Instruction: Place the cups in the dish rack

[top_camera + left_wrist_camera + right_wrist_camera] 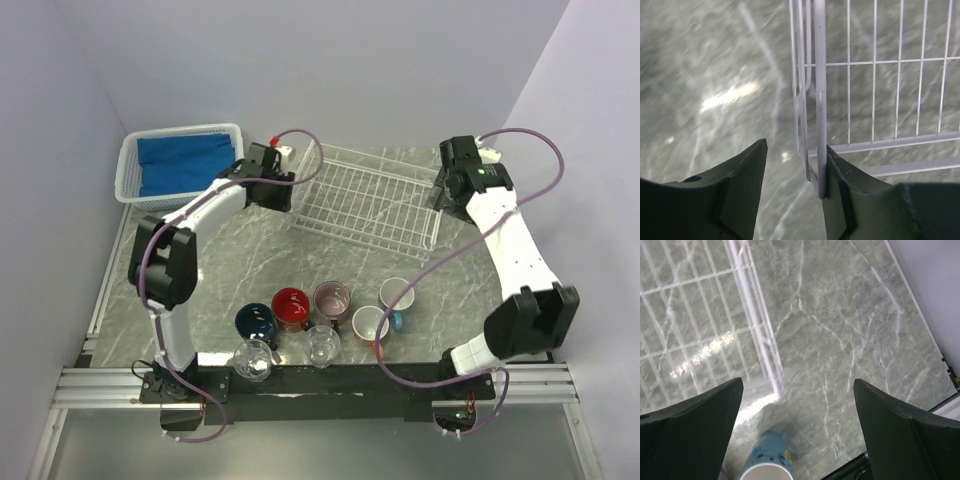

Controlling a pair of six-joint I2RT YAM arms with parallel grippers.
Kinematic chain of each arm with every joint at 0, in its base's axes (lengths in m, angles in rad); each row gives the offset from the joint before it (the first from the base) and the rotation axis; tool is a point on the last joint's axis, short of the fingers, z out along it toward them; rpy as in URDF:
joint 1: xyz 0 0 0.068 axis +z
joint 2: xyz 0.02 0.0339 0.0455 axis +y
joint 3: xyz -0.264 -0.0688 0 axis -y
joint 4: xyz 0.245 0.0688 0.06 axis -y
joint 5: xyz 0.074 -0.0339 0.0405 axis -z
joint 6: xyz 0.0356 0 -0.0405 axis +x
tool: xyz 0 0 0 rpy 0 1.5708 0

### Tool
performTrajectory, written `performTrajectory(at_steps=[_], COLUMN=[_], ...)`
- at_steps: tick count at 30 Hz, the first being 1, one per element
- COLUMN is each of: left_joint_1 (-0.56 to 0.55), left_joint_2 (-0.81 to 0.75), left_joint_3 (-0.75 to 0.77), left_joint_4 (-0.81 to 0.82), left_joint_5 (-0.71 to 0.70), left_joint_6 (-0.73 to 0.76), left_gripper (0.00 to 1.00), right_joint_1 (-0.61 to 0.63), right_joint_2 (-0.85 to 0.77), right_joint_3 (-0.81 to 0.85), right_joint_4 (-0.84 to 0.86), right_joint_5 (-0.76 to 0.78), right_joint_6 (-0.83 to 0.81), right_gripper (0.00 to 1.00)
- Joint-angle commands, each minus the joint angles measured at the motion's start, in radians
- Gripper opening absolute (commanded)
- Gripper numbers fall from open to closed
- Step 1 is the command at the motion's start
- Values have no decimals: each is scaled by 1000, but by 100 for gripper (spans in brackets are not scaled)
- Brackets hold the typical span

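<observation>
The white wire dish rack (365, 200) lies at the back middle of the table. My left gripper (287, 190) is at its left edge. In the left wrist view this gripper (795, 150) is half open around the rack's edge wire (820, 100). That wire rests against the right finger, and a gap remains on the left. My right gripper (440, 195) hangs wide open and empty over the rack's right edge (760, 325). The cups stand near the front: navy (255, 320), red (290, 307), mauve (331, 297), salmon (370, 323), light blue (396, 294) (767, 460), and two clear glasses (253, 358) (322, 343).
A white plastic basket (128, 170) with blue cloth sits at the back left, just beyond the left arm. Walls close in the table on the left, back and right. The arm bases and a metal rail (320, 385) run along the near edge.
</observation>
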Motion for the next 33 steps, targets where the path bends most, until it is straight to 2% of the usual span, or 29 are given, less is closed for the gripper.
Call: performTrajectory(at_steps=[1,4,8,19,30,33], left_joint_1=[29,43,51,101,105,106], left_joint_2=[-119,-167,-251,-458,-574,-600], left_joint_3=[-80,-124,-189,-364,-534,-560], left_joint_4=[-38,-54,-64,-149,-233,-203], left_joint_5=[-25,-25,-35,-53,24,-16], left_joint_6=[35,43,70,132,132,132], left_gripper=[50,50,50,48,48,48], right_joint_1=[-12,-12,-11,-11,5,9], right_joint_2=[88,168,281,393,424,438], right_joint_3=[75,100,144,198,223,230], right_joint_4=[70,95,110,147,165,161], right_joint_5=[-18,-91,-174,-360,-458,-459], right_joint_6=[-16,-19,-29,-44,-58,-56], right_gripper=[99,96,82,55,52,52])
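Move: The dish rack's left rail is already between my half-open left fingers; the rack's middle lies about 19 cm right, 2 cm ahead and 5 cm below that hand. The towel basket is 26 cm left and 10 cm ahead of it. From my right hand the rack's middle is roughly 9 cm ahead, 19 cm left and 17 cm down, and the blue-handled cup some 13 cm back and 11 cm left. My right hand comes forward and down about 9 cm each, then left over the rack's right end, rolling its left side up some 20 degrees and closing from wide open to half, so that the right rail sits between its fingers. My left hand goes back about 15 cm and left 11 cm, fingers still half open, coming free of the left rail. ##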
